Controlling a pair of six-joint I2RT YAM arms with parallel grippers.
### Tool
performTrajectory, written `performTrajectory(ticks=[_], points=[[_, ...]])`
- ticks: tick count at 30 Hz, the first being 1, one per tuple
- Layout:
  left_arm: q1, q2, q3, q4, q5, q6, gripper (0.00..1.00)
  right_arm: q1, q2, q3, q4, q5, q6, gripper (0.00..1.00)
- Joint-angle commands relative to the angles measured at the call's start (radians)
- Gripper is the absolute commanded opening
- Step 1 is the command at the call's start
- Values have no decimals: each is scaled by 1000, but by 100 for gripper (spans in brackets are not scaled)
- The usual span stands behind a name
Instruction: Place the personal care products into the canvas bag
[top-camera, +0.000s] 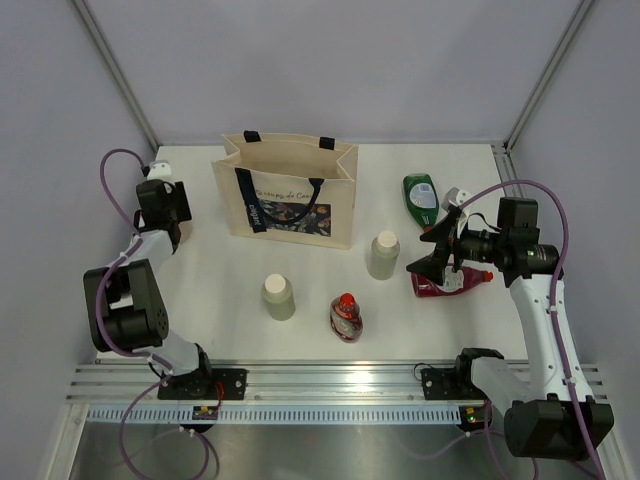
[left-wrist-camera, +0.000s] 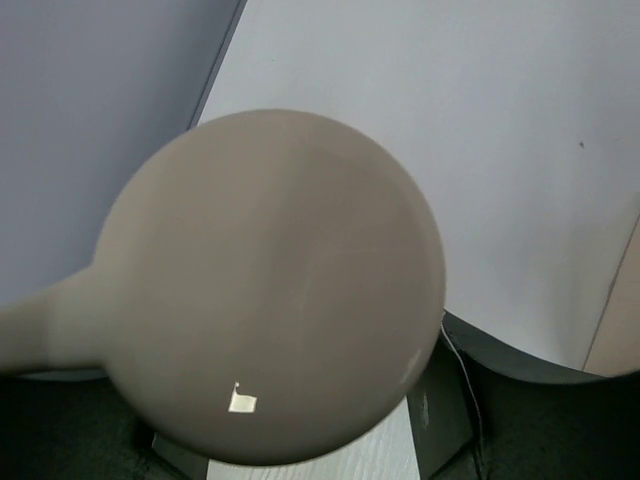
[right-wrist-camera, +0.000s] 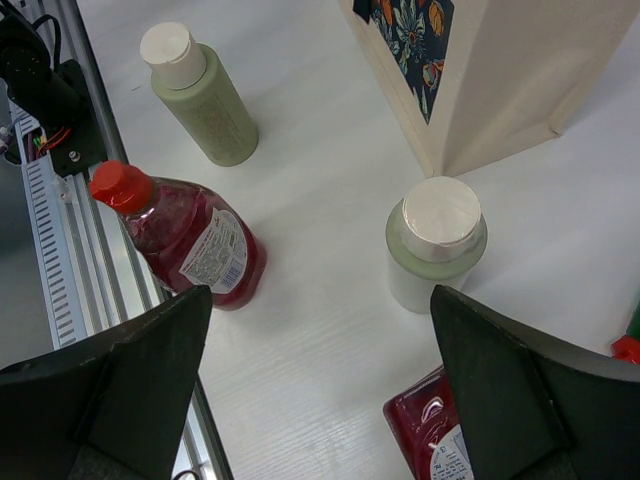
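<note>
The canvas bag (top-camera: 285, 195) stands open at the back centre, its print also in the right wrist view (right-wrist-camera: 480, 70). My left gripper (top-camera: 163, 178) is at the far left, shut on a pale round thing with a handle that fills its wrist view, a dark finger (left-wrist-camera: 440, 410) beside it. My right gripper (top-camera: 432, 250) hangs open above a lying red bottle (top-camera: 450, 283) (right-wrist-camera: 435, 435). Two pale grey-green bottles (top-camera: 279, 297) (top-camera: 383, 254) and a red bottle (top-camera: 346, 316) stand upright in front of the bag. A dark green bottle (top-camera: 421, 192) lies at the back right.
A ribbed metal rail (top-camera: 330, 380) runs along the near edge and carries both arm bases. Grey walls and slanted frame posts (top-camera: 120, 75) close in the table at the left, right and back. Purple cables loop beside each arm.
</note>
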Motion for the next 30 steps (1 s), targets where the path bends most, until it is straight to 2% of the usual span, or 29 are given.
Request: performTrajectory(ticks=[1, 5, 15, 20, 25, 26, 28, 30], points=[[6, -70, -34, 73, 88, 47, 13, 8, -6, 37, 5, -3, -12, 99], [4, -136, -75, 70, 201, 19, 12, 8, -8, 37, 6, -8, -11, 99], [-1, -245, -190, 72, 320, -174, 13, 8, -15, 35, 6, -12, -7, 100], [-11, -247, -238, 93, 291, -191, 15, 8, -25, 34, 5, -14, -6, 99], [-45, -244, -256, 95, 246, -189, 35, 8, -28, 34, 5, -20, -4, 100], [-54, -245, -265, 98, 238, -189, 45, 8, -29, 34, 5, -21, -6, 100], [-77, -250, -281, 116, 222, -186, 57, 8, -29, 34, 7, -18, -6, 100], [-83, -250, -291, 124, 220, -182, 63, 8, -29, 34, 5, -15, -6, 99]])
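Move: The left hand already has the beige pump bottle between its fingers. The canvas bag's middle is about 30 cm to its right and 5 cm farther out, near hand height. The nearer sage bottle stands some 26 cm right and 18 cm back, 4 cm lower; the upright red bottle about 42 cm right and 23 cm back, also lower. From the right hand the bag is roughly 33 cm left, 23 cm ahead and 11 cm below. Rightward and somewhat back, at a constant height, the left hand carries the pump bottle towards the canvas bag: about 8 cm right and 4 cm back, with the backward part done by halfway and the rest nearly all sideways. Its wrist turns some 10 degrees clockwise and rolls left side down by a little more, while the fingers keep their hold. ##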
